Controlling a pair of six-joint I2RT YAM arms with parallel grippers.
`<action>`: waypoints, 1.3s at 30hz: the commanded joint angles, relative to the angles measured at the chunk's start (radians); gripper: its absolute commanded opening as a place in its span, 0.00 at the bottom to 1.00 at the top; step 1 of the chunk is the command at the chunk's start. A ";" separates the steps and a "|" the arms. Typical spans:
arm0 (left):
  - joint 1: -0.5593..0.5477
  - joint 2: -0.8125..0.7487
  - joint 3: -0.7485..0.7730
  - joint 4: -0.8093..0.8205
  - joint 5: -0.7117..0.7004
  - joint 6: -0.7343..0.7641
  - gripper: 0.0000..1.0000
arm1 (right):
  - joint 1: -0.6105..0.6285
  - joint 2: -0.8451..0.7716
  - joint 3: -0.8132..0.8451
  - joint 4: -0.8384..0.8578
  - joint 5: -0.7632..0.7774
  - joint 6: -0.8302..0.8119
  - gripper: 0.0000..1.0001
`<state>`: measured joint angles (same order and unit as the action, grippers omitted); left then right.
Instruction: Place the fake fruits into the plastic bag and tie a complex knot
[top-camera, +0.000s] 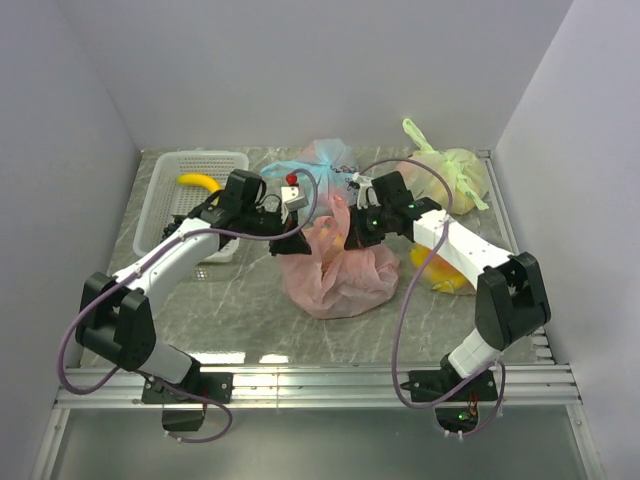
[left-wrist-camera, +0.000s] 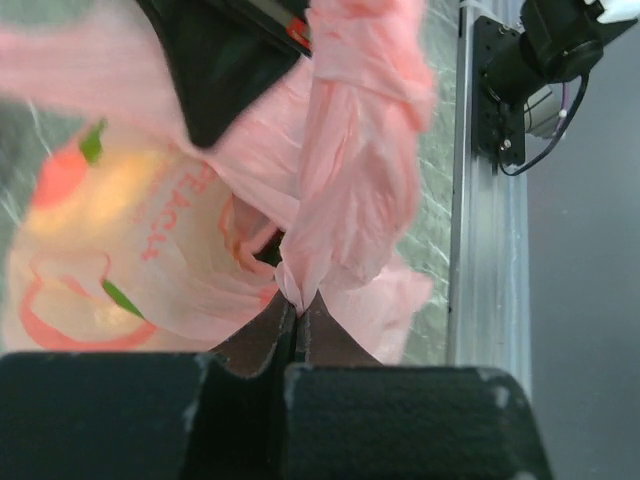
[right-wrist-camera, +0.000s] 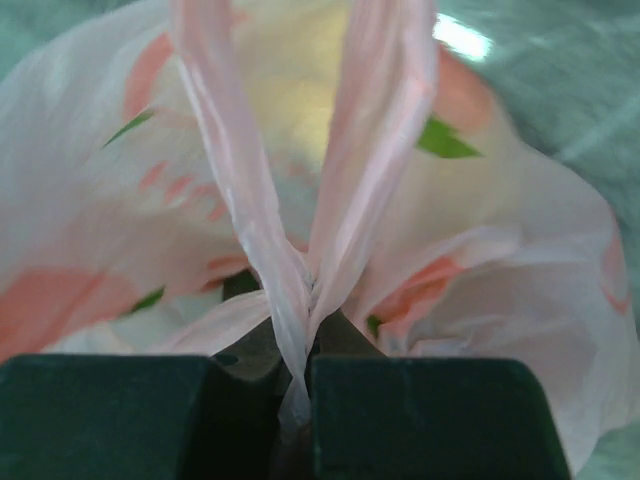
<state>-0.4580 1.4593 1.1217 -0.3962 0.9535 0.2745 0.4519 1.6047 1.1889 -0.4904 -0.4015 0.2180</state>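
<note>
The pink plastic bag (top-camera: 335, 270) sits bulging mid-table, and a yellowish shape shows through its film (right-wrist-camera: 300, 120). My left gripper (top-camera: 290, 243) is shut on a gathered pink handle (left-wrist-camera: 360, 150), pinched at its tips (left-wrist-camera: 296, 305). From the other side, my right gripper (top-camera: 352, 240) is shut on two pink handle strands (right-wrist-camera: 300, 285) that cross just at its jaws (right-wrist-camera: 296, 375). I cannot make out a knot in any view. One fake fruit, a yellow banana (top-camera: 200, 182), lies in the white basket (top-camera: 165, 205). A clear plastic bag with yellow on or in it lies under my right forearm.
A light blue bag (top-camera: 322, 158) and a pale green tied bag (top-camera: 455, 175) stand at the back, behind the pink one. White walls close in on both sides. An aluminium rail (top-camera: 320, 385) runs along the near edge by the arm bases.
</note>
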 joint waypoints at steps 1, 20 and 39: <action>-0.005 0.042 0.098 -0.092 0.090 0.155 0.00 | 0.007 -0.094 0.012 0.020 -0.268 -0.316 0.00; -0.050 0.121 0.023 0.330 -0.104 -0.164 0.01 | -0.030 0.078 0.156 -0.289 -0.658 -0.608 0.21; -0.077 0.092 0.027 0.327 -0.173 -0.146 0.01 | -0.032 0.161 0.269 -0.358 -0.682 -0.629 0.97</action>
<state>-0.5243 1.5833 1.1423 -0.1192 0.7761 0.1417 0.4229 1.8000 1.4536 -0.9394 -1.0950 -0.4747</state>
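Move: Shut on the pink bag's handle strands, the right hand is bringing them to the left hand's pinch on the twisted handle, about 10 cm left, 6 back and 7 above. The bag's body lies below the right hand, 2 cm left; from the left hand it is about 6 cm ahead, 8 right and 14 down. From the right hand, the fruit-filled clear bag is some 21 cm right and 2 ahead, the blue bag roughly 24 ahead and 6 left. Drawing the pinched strands back about 6 cm, left and up about 4 cm each, the right hand crosses to the near side of the left hand's pinch, wrist turning some 40 degrees counter-clockwise with its left side rising; then its fingers open wide around the strands. The left hand keeps its pinch and travels about 5 cm forward and 3 or 4 right, over the bag. ##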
